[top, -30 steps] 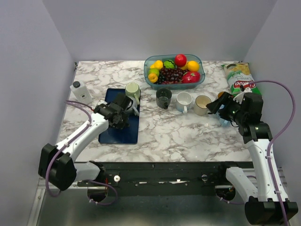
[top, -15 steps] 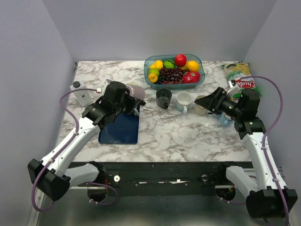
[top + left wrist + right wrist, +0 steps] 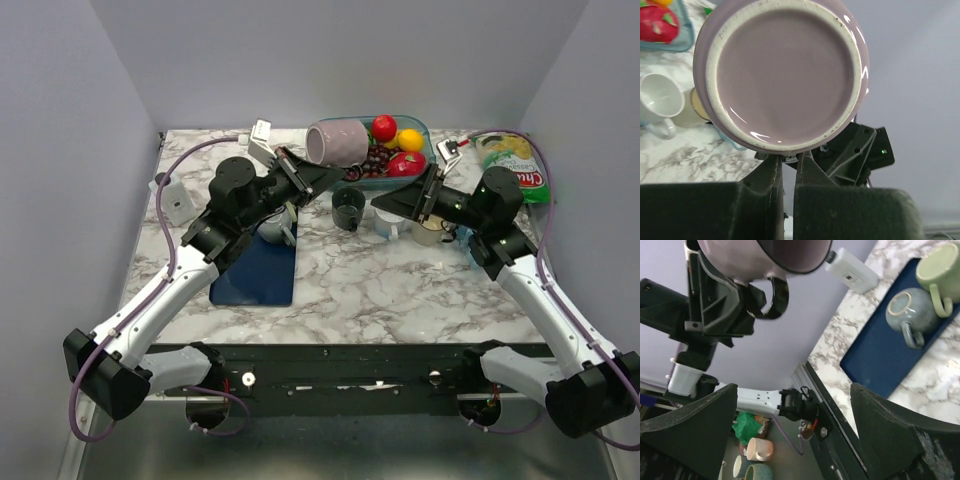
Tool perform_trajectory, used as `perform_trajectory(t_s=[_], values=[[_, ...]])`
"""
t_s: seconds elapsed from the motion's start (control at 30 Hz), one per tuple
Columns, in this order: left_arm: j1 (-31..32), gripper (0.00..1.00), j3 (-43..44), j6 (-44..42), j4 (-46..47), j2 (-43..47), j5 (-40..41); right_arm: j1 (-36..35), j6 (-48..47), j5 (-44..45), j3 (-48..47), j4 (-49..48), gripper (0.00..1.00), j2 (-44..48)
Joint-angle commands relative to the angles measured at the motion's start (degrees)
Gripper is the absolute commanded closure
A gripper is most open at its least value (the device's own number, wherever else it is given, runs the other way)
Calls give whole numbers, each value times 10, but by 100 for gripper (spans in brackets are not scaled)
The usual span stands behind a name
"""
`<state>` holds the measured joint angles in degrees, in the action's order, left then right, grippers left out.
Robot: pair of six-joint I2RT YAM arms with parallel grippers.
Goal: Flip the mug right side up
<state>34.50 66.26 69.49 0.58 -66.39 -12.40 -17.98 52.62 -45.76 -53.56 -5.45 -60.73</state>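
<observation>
A lilac mug point(image 3: 340, 141) hangs in the air over the back of the table, lying on its side. My left gripper point(image 3: 303, 178) is shut on its handle from below. The left wrist view shows the mug's round base point(image 3: 785, 75) filling the upper frame, just above my left gripper point(image 3: 788, 161). In the right wrist view the mug point(image 3: 747, 257) turns its dark mouth toward the camera, with the handle point(image 3: 776, 299) against the left gripper's fingers point(image 3: 715, 305). My right gripper point(image 3: 405, 200) points left toward the mug and stands open, with nothing between its fingers point(image 3: 690, 435).
A dark blue tray point(image 3: 255, 275) carries a green mug point(image 3: 940, 270) and a grey-blue mug point(image 3: 912, 310). A dark mug point(image 3: 348, 207), a white mug point(image 3: 388, 222) and a beige mug point(image 3: 432, 232) stand below the fruit bowl point(image 3: 415, 152). A snack bag point(image 3: 512, 162) lies far right, a white bottle point(image 3: 178, 200) far left.
My left arm has lifted the lilac mug off the tray and carried it up and to the right. My right gripper has risen, swung left toward it and opened wider.
</observation>
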Motion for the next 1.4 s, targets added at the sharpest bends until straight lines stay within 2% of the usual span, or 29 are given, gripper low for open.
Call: perform_trajectory(t_s=[0.0, 0.13, 0.4, 0.6, 0.73, 0.93, 1.03, 1.07, 1.13, 1.17, 1.23, 1.27, 1.3, 1.37], values=[[8, 100, 34, -17, 162, 2, -88, -4, 55, -21, -47, -114, 0, -19], [18, 100, 43, -16, 195, -1, -116, -6, 92, -31, -67, -163, 0, -42], [43, 100, 55, -36, 199, -12, -123, -10, 143, -20, -91, -220, 1, -60], [46, 100, 54, -47, 196, -17, -123, -12, 176, -11, -91, -252, 9, -63], [49, 100, 54, -52, 195, -17, -127, -12, 188, -28, -98, -254, 18, -69], [54, 100, 70, -95, 170, -25, -155, -13, 198, -27, -96, -246, 28, -69], [59, 100, 76, -117, 153, -23, -160, -12, 200, -18, -91, -245, 39, -64], [60, 100, 76, -119, 150, -23, -161, -13, 201, -16, -89, -245, 47, -63], [60, 100, 73, -125, 141, -22, -161, -13, 207, -15, -87, -251, 56, -64], [59, 100, 71, -125, 141, -22, -162, -13, 210, -17, -86, -255, 65, -67], [60, 100, 67, -125, 141, -21, -164, -13, 216, -19, -86, -261, 75, -69], [60, 100, 65, -125, 141, -21, -164, -13, 216, -19, -86, -261, 90, -69], [60, 100, 63, -127, 137, -21, -163, -13, 214, -19, -87, -256, 98, -69], [60, 100, 62, -137, 131, -20, -161, -12, 210, -17, -87, -250, 99, -68]])
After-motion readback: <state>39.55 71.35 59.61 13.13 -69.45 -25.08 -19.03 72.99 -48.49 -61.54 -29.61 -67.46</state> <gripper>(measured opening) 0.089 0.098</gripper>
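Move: The left hand already holds the pink mug by its handle, its body lying sideways about 6 cm above these fingers, 1 cm ahead and 1 cm right. From the open right hand the handle is some 4 cm ahead, 7 cm left and 5 cm up. On the table, about 25 cm below the right hand, the dark mug stands 14 cm ahead and 5 cm left, the white mug 12 cm ahead and 4 cm right. The left hand keeps its pinch on the handle and brings the pink mug up about 6 cm, back 5 cm and right 4 cm towards the right hand, turning some 15 degrees clockwise and tipping its fingers upward, mostly in the first half. Meanwhile the wide-open right hand rises about 10 cm to the handle from the rim side, tilting its fingertips up some 15 degrees, then nearly holds its place while its fingers close and pinch the handle under the mug. ##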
